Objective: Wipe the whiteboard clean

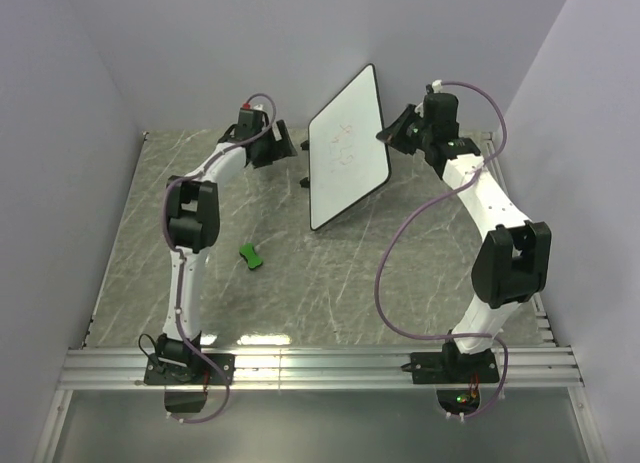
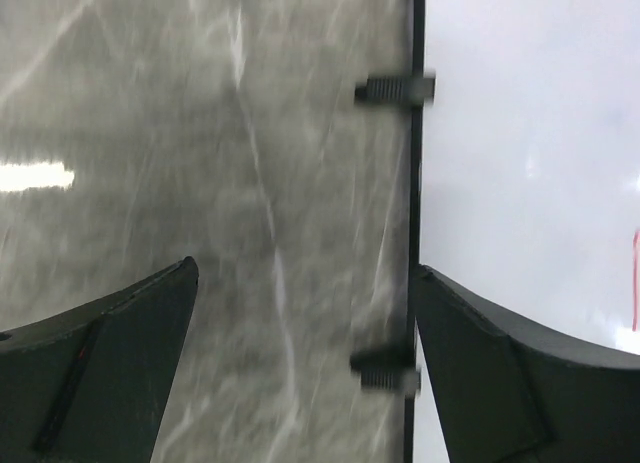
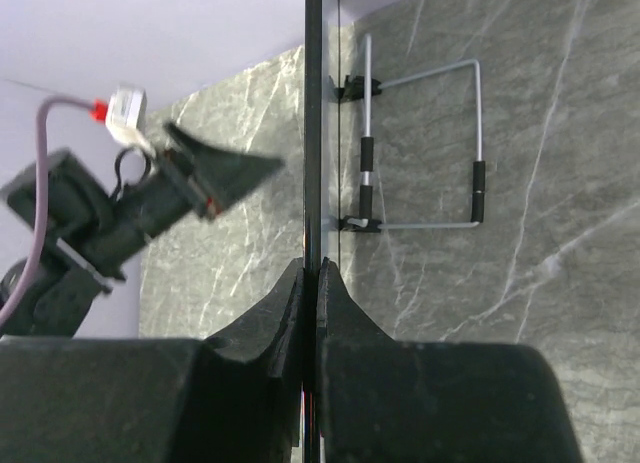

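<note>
The whiteboard (image 1: 348, 153) stands up on edge, tilted, at the back middle of the table, with faint red scribbles on its face. My right gripper (image 1: 386, 135) is shut on its right rim. In the right wrist view the board's rim (image 3: 313, 113) runs edge-on between the closed jaws of that gripper (image 3: 311, 268). My left gripper (image 1: 288, 143) hangs open just left of the board. In the left wrist view its wide-apart jaws (image 2: 305, 268) hold nothing, and the board's white face (image 2: 520, 133) with a red mark (image 2: 634, 278) lies to the right.
A small green eraser block (image 1: 251, 256) lies on the marble table (image 1: 200, 293) near the left arm. A wire stand (image 3: 478, 148) folds out from the board's back. Small black feet (image 2: 395, 88) stick out from its rim. Grey walls close in on three sides.
</note>
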### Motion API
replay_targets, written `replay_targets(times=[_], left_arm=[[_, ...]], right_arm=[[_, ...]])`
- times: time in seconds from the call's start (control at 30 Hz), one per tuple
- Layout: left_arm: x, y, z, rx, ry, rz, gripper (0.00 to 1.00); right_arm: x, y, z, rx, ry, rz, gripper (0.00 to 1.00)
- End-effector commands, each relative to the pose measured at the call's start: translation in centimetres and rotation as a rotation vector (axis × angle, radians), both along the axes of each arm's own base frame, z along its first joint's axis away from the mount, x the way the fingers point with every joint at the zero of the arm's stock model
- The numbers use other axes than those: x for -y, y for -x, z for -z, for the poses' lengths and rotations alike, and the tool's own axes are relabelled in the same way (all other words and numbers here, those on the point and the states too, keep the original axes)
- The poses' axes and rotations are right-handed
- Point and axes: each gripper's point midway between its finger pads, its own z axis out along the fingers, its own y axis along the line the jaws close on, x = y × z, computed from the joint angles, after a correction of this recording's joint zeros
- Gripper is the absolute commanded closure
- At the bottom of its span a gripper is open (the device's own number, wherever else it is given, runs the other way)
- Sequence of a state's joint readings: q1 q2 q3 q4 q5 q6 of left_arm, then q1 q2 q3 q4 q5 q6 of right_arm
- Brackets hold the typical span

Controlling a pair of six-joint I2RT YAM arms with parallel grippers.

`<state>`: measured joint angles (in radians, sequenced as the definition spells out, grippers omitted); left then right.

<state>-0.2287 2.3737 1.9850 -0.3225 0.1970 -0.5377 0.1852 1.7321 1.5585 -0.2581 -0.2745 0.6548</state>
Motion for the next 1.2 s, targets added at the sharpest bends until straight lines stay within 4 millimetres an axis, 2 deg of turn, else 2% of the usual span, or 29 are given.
replay_targets(times=[0.0,0.03,0.07,0.13,0.2,0.23,0.27,0.3,0.33,0.4,0.43,0.57,0.6,0.63,0.7,0.73,0.8,0.87,0.93,1.03,1.1,1.17], left_arm=[[0.7,-1.5,1.2,-0.031,0.0,-0.036,0.05],[1.1,-1.5,1.7,-0.037,-0.013,-0.027,0.05],[1.9,-1.8,1.1,-0.011,-0.041,-0.008,0.05],[3.1,-0.8,2.4,-0.042,-0.102,0.013,0.06],[3.3,-0.2,3.1,-0.044,-0.163,0.02,0.07],[4.7,0.1,2.2,-0.014,-0.151,0.047,0.07],[5.4,1.1,3.4,-0.033,-0.129,0.075,0.08],[7.0,1.7,1.6,-0.005,-0.057,0.125,0.07],[8.1,2.2,2.2,0.007,0.021,0.13,0.07],[9.7,3.2,0.6,0.015,0.162,0.179,0.08],[9.8,3.2,0.6,0.01,0.225,0.161,0.09],[10.8,4.3,1.8,-0.05,0.29,0.192,0.16],[11.0,4.6,1.5,-0.046,0.309,0.203,0.19],[11.0,5.9,2.6,-0.094,0.336,0.211,0.23],[11.6,6.2,1.5,-0.056,0.392,0.241,0.3],[11.8,7.4,2.4,-0.093,0.423,0.246,0.36],[12.5,8.0,1.4,-0.063,0.491,0.29,0.41],[12.6,9.2,2.3,-0.109,0.531,0.293,0.49],[12.6,9.7,3.1,-0.134,0.528,0.303,0.56],[12.3,11.0,3.9,-0.167,0.499,0.319,0.6],[12.1,11.9,3.5,-0.171,0.488,0.335,0.62],[11.8,13.5,4.6,-0.205,0.472,0.348,0.64]], right_arm=[[-0.7,0.9,-2.7,0.068,-0.017,-0.038,1.0],[-0.6,1.0,-2.6,0.065,-0.017,-0.038,1.0],[-0.8,1.1,-2.7,0.067,-0.018,-0.045,1.0],[-0.9,1.2,-2.3,0.054,-0.015,-0.046,1.0],[-1.1,1.3,-2.2,0.05,-0.023,-0.051,1.0],[-1.1,1.4,-2.0,0.045,-0.029,-0.053,1.0],[-1.2,1.4,-1.8,0.04,-0.033,-0.055,1.0],[-1.3,1.5,-1.6,0.034,-0.035,-0.059,1.0],[-1.4,1.6,-1.1,0.027,-0.033,-0.061,1.0],[-1.4,1.8,-0.8,0.019,-0.033,-0.062,1.0],[-1.3,1.9,-0.5,0.015,-0.032,-0.062,1.0],[-1.4,2.2,-0.4,0.015,-0.022,-0.07,1.0],[-1.3,2.2,-0.2,0.011,-0.017,-0.072,1.0],[-1.3,2.3,-0.1,0.009,-0.015,-0.074,1.0],[-1.2,2.5,0.2,0.004,-0.013,-0.075,1.0],[-1.3,2.6,0.4,0.002,-0.014,-0.079,1.0],[-1.4,2.8,1.0,-0.008,-0.016,-0.082,1.0],[-1.3,3.0,1.3,-0.014,-0.017,-0.085,1.0],[-1.3,3.2,1.6,-0.021,-0.017,-0.086,1.0],[-1.3,3.7,1.7,-0.024,-0.011,-0.09,1.0],[-1.0,4.3,1.9,-0.03,-0.004,-0.092,1.0],[-0.9,5.0,2.2,-0.04,-0.002,-0.092,1.0]])
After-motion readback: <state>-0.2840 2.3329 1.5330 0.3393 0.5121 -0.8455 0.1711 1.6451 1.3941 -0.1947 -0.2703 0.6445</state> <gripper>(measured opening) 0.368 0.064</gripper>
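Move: The whiteboard's left edge runs about 7 cm to the left hand's right, its middle some 6 cm back and 2 cm lower. Along that edge, the far clip is about 6 cm right and 2 cm ahead of the left hand, the near clip 7 cm right and 7 cm back. The red scribble lies some 14 cm right, 2 cm back. From the right hand, which grips the opposite edge, the left edge is roughly 17 cm left, 3 cm ahead and 19 cm below. Left hand sweeps about 8 cm right and 5 back, rolling, half-closing astride whiteboard's left edge; right keeps hold. ##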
